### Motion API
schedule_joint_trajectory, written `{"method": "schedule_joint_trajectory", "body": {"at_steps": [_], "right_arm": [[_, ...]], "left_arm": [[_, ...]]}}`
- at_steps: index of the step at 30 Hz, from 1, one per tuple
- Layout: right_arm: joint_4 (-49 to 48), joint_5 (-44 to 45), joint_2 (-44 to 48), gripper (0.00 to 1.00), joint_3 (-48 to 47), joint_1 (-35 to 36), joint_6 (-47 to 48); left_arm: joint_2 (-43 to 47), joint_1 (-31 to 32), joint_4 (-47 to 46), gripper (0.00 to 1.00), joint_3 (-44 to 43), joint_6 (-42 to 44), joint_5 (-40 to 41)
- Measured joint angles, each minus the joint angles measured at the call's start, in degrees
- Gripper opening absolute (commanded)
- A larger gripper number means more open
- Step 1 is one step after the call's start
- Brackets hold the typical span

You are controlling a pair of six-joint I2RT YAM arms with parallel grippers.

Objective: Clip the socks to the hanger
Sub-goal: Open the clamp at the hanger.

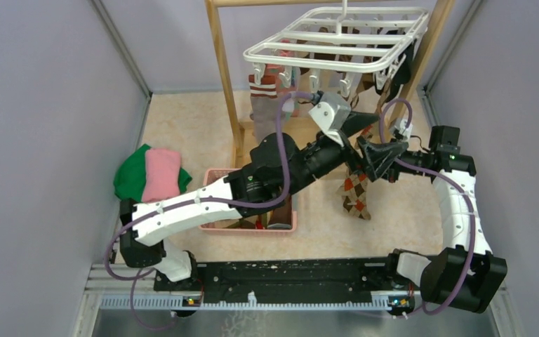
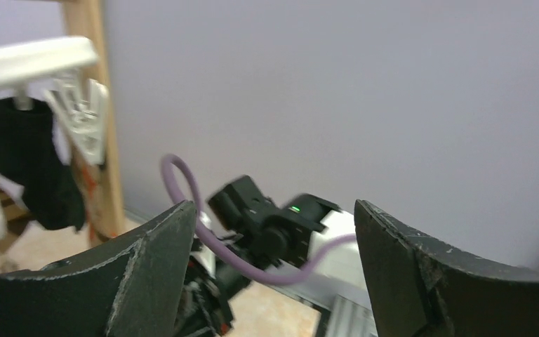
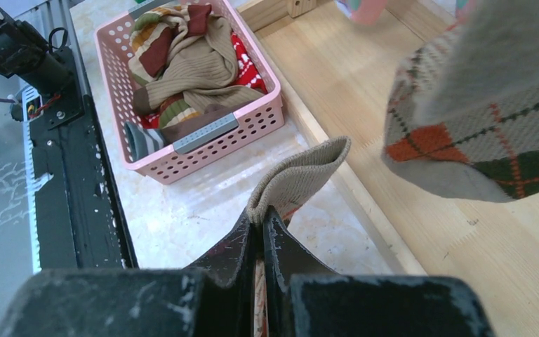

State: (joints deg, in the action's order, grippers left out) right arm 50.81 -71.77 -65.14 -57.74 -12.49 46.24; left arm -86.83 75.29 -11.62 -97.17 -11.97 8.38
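Observation:
The white grid hanger [image 1: 337,38] hangs at the top, with a striped sock [image 1: 265,88] and a black sock [image 1: 398,70] clipped under it. My left gripper [image 1: 362,121] is raised just below its clips and stands open with nothing between the fingers [image 2: 274,205]. Left of those fingers I see a white clip [image 2: 81,116] and the black sock [image 2: 31,161]. My right gripper [image 1: 363,152] is shut on the beige cuff [image 3: 298,175] of an argyle sock [image 1: 354,193], which dangles beneath it. Argyle fabric [image 3: 477,119] fills the right of the right wrist view.
A pink basket [image 3: 224,144] holding more socks [image 3: 182,63] sits under my left arm. Folded green and pink cloths [image 1: 151,175] lie at the left. The wooden stand [image 1: 224,84] frames the hanger, and its base plank [image 3: 407,182] runs beside the basket.

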Motion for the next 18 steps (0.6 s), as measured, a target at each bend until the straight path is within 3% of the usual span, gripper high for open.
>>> {"method": "schedule_joint_trajectory", "body": {"at_steps": [8,18], "right_arm": [[0.61,-0.07,0.00,0.00,0.00,0.02,0.24],[1.99,-0.02,0.00,0.00,-0.02,0.39,0.68]], "left_arm": [[-9.73,-0.31,2.45,0.89,-12.31,7.48,14.56],[-16.87,-3.76,10.16,0.84,-25.62,3.54,20.22]]}}
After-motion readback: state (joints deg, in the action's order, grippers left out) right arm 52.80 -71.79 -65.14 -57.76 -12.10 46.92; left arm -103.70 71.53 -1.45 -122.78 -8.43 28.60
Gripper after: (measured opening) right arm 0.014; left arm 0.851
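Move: The clamp at the hanger's near right corner lies about 17 cm ahead of the open left hand, 2 cm to its right and 2 cm higher. The hanging argyle sock is just under that clamp, some 10 cm below the hand; the black sock hangs about 6 cm farther out. From the right hand, which holds the other argyle sock, the clamp is roughly 6 cm ahead and 30 cm above, straight over sideways. Left hand, still open, reaches some 10 cm forward towards the corner clamp, turning about 25 degrees counter-clockwise. ##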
